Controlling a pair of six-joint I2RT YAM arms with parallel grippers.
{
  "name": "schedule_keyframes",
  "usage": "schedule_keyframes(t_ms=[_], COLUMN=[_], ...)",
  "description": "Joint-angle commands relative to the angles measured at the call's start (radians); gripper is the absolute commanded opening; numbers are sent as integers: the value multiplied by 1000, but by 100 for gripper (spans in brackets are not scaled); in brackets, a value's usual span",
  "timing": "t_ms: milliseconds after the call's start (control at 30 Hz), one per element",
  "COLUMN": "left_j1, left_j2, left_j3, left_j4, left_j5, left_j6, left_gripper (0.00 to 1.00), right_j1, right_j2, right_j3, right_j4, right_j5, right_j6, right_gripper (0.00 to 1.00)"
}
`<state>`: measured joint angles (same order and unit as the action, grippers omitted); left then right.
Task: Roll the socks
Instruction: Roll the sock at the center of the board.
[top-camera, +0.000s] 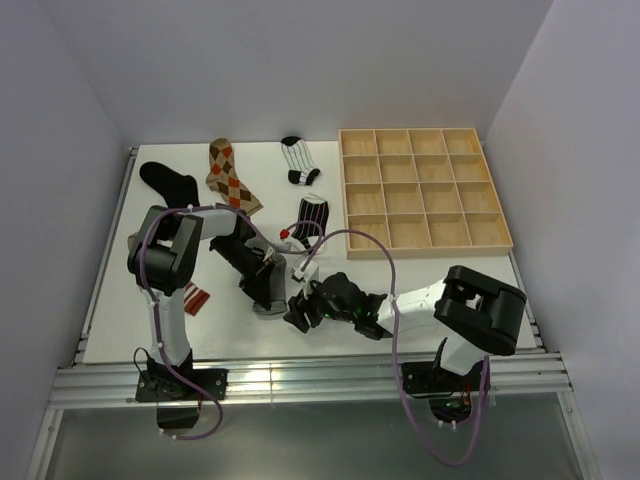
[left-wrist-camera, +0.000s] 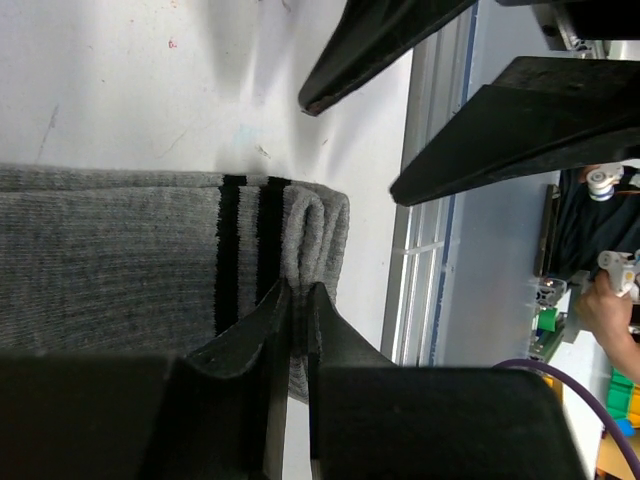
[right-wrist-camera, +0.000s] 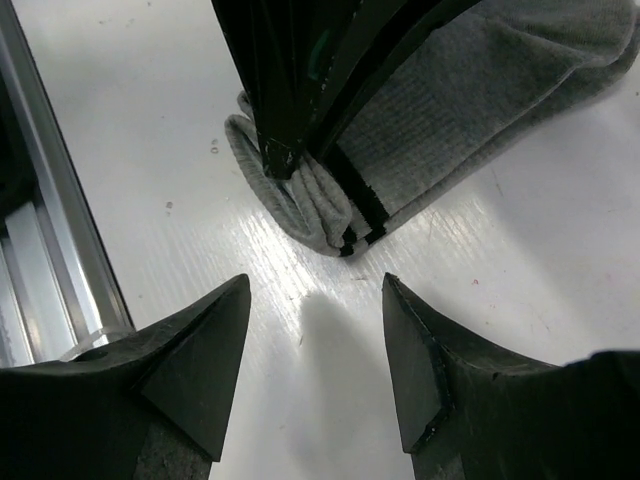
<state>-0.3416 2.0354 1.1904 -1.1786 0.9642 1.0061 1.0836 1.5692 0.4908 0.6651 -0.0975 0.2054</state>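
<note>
A grey sock (left-wrist-camera: 110, 260) with two black bands lies flat on the white table, its end folded over. My left gripper (left-wrist-camera: 300, 292) is shut on that folded end, pinching the fabric between its fingertips. In the top view this gripper (top-camera: 272, 292) sits over the sock (top-camera: 266, 307) near the table's front middle. My right gripper (right-wrist-camera: 315, 285) stands open just to the right of the sock's folded end (right-wrist-camera: 320, 215), apart from it, with only bare table between its fingers. From above, the right gripper (top-camera: 299, 312) points left toward the left one.
Other socks lie further back: a black one (top-camera: 168, 181), an argyle one (top-camera: 229, 176), a white striped one (top-camera: 297, 160) and a black striped one (top-camera: 312, 213). A red-striped piece (top-camera: 197, 299) lies by the left arm. The wooden grid tray (top-camera: 346, 190) fills the back right. The table's front rail (right-wrist-camera: 50, 250) is close.
</note>
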Motion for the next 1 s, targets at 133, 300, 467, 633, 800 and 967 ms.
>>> schedule_keyframes(t_ms=[133,300,467,633,800,967], left_j1=[3,3,3,3,3,3], left_j2=[6,9,12,17,17,14], left_j3=[26,23,28,31,25,21], left_j4=[-49,-49,-55,-52,-41,-29], left_j5=[38,34,33,34,34,36], left_j6=[54,51,48,43,35,25], left_gripper=[0,0,0,0,0,1], right_j1=[9,16,18,18,18,16], right_j2=[63,98,127,152,195,219], right_j3=[75,120,155,167,181,177], right_j4=[34,31,14,8,5,34], right_j5=[59,64,67,56,45,67], right_j6=[-55,-73,-80,-74,-54,-14], right_gripper=[63,63,62,53,43,32])
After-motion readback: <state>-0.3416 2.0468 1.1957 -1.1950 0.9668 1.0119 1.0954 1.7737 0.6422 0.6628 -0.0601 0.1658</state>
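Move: The grey sock's folded cuff, still pinched between the left fingers and practically at that hand's point, lies about 4 cm left of the right hand, 2 cm ahead and 3 cm below. The same sock's foot end is some 18 cm ahead of the right hand and 8 cm left; the black striped sock is about 22 cm ahead and 4 cm right. The red striped sock lies roughly 22 cm left and 5 cm ahead, both some 4 cm lower. The grey cuff fold stays in the left fingers, which hold still, while the right hand comes in beside them: leftward and a little forward, some 3.5 cm, staying low with its fingers open. It then sinks about 2 cm over the free part of the fold and closes to roughly half its former opening, bringing its fingers to either side of the fold next to the left tips. ##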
